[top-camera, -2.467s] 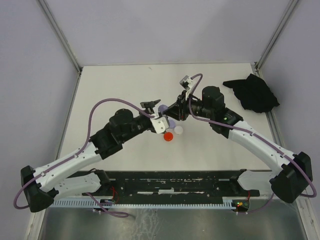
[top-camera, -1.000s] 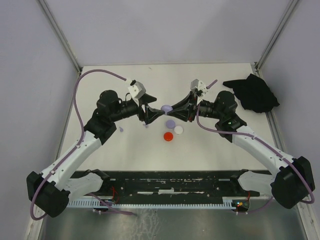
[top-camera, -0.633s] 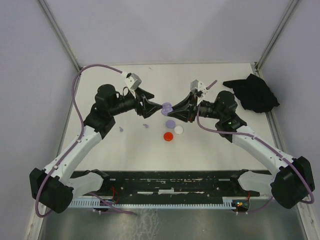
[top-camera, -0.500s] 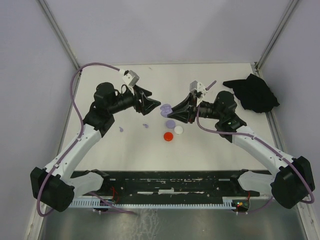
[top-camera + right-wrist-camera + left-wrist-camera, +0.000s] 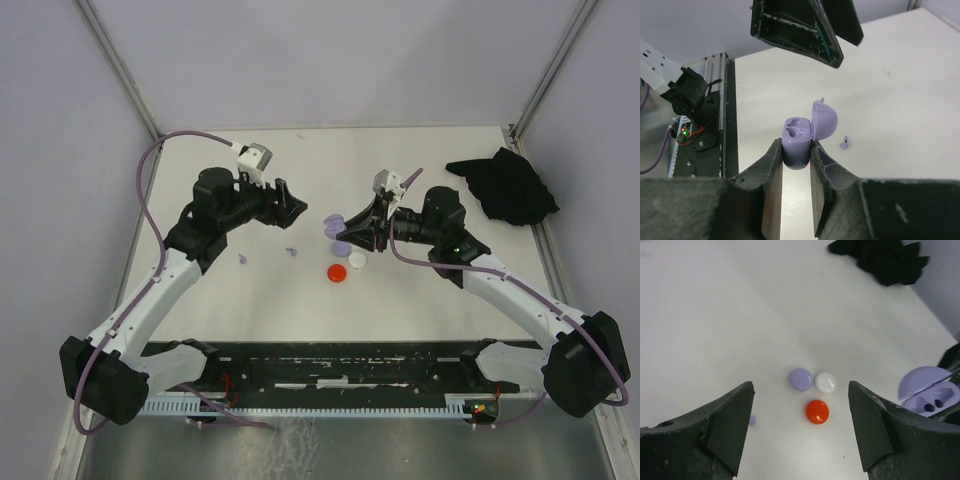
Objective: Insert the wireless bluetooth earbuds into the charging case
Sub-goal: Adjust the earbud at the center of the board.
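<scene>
My right gripper (image 5: pixel 796 150) is shut on the base of a lilac charging case (image 5: pixel 800 137), held above the table with its lid (image 5: pixel 824 120) open and both sockets showing bare. In the top view the case (image 5: pixel 333 222) hangs at the tip of the right gripper (image 5: pixel 343 230). My left gripper (image 5: pixel 295 205) stands open to its left, apart from the case, with nothing between its fingers (image 5: pixel 725 425). Two tiny lilac earbuds (image 5: pixel 291 251) (image 5: pixel 242 258) lie on the table below the left gripper. One earbud (image 5: pixel 844 144) shows beside the case in the right wrist view.
Three round flat discs lie together under the case: lilac (image 5: pixel 341 247), white (image 5: pixel 357 260) and red (image 5: pixel 337 272). A black cloth (image 5: pixel 505 185) is bunched at the far right. A black rail (image 5: pixel 350 375) runs along the table's near edge.
My left gripper, which met the case a second ago, has drawn back to the left and stands apart from it. The right gripper has shifted slightly nearer with the case.
</scene>
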You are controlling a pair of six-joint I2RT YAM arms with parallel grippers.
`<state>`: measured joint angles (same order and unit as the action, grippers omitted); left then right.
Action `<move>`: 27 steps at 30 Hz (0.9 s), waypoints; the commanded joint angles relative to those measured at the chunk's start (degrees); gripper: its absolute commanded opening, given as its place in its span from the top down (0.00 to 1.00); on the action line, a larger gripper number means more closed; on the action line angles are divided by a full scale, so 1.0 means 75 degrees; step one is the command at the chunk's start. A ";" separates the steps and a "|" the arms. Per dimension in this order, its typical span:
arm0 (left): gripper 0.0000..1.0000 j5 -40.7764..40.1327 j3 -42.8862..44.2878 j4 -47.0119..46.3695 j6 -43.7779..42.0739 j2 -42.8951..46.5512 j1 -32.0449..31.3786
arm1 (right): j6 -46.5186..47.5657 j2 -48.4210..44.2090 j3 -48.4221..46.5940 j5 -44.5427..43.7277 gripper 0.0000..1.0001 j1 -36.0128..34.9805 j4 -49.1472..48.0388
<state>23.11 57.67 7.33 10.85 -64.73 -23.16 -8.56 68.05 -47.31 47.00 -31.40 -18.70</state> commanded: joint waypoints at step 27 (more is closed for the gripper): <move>0.18 -0.2292 -0.0278 0.2213 0.1449 -0.3520 0.2490 | 0.1038 -0.0202 0.0562 -0.0689 0.98 -0.0018 0.1132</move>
<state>3.97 54.26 26.02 17.78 -89.38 -4.86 -2.66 67.64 -42.28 41.95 -31.40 -10.66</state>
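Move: The earbud to go for lies about 18 cm to the left gripper's left, 2 cm ahead and some 32 cm below it. The second earbud is roughly 15 cm to the right of that one and 2 cm farther out; the red disc lies about 12 cm to the gripper's right and 3 cm nearer the base. From the right gripper, the earbud aimed at is some 30 cm left, 9 cm ahead and 32 cm below. Bring the left gripper down about 24 cm and 16 cm left, leaving the second earbud aside, to hover open just above the left-hand earbud. On the way tip the fingers from nearly level to steeply down and turn them counter-clockwise, some 60 degrees in all. With the right, keep the purple case pinched and sink about 6 cm, fast at first. ##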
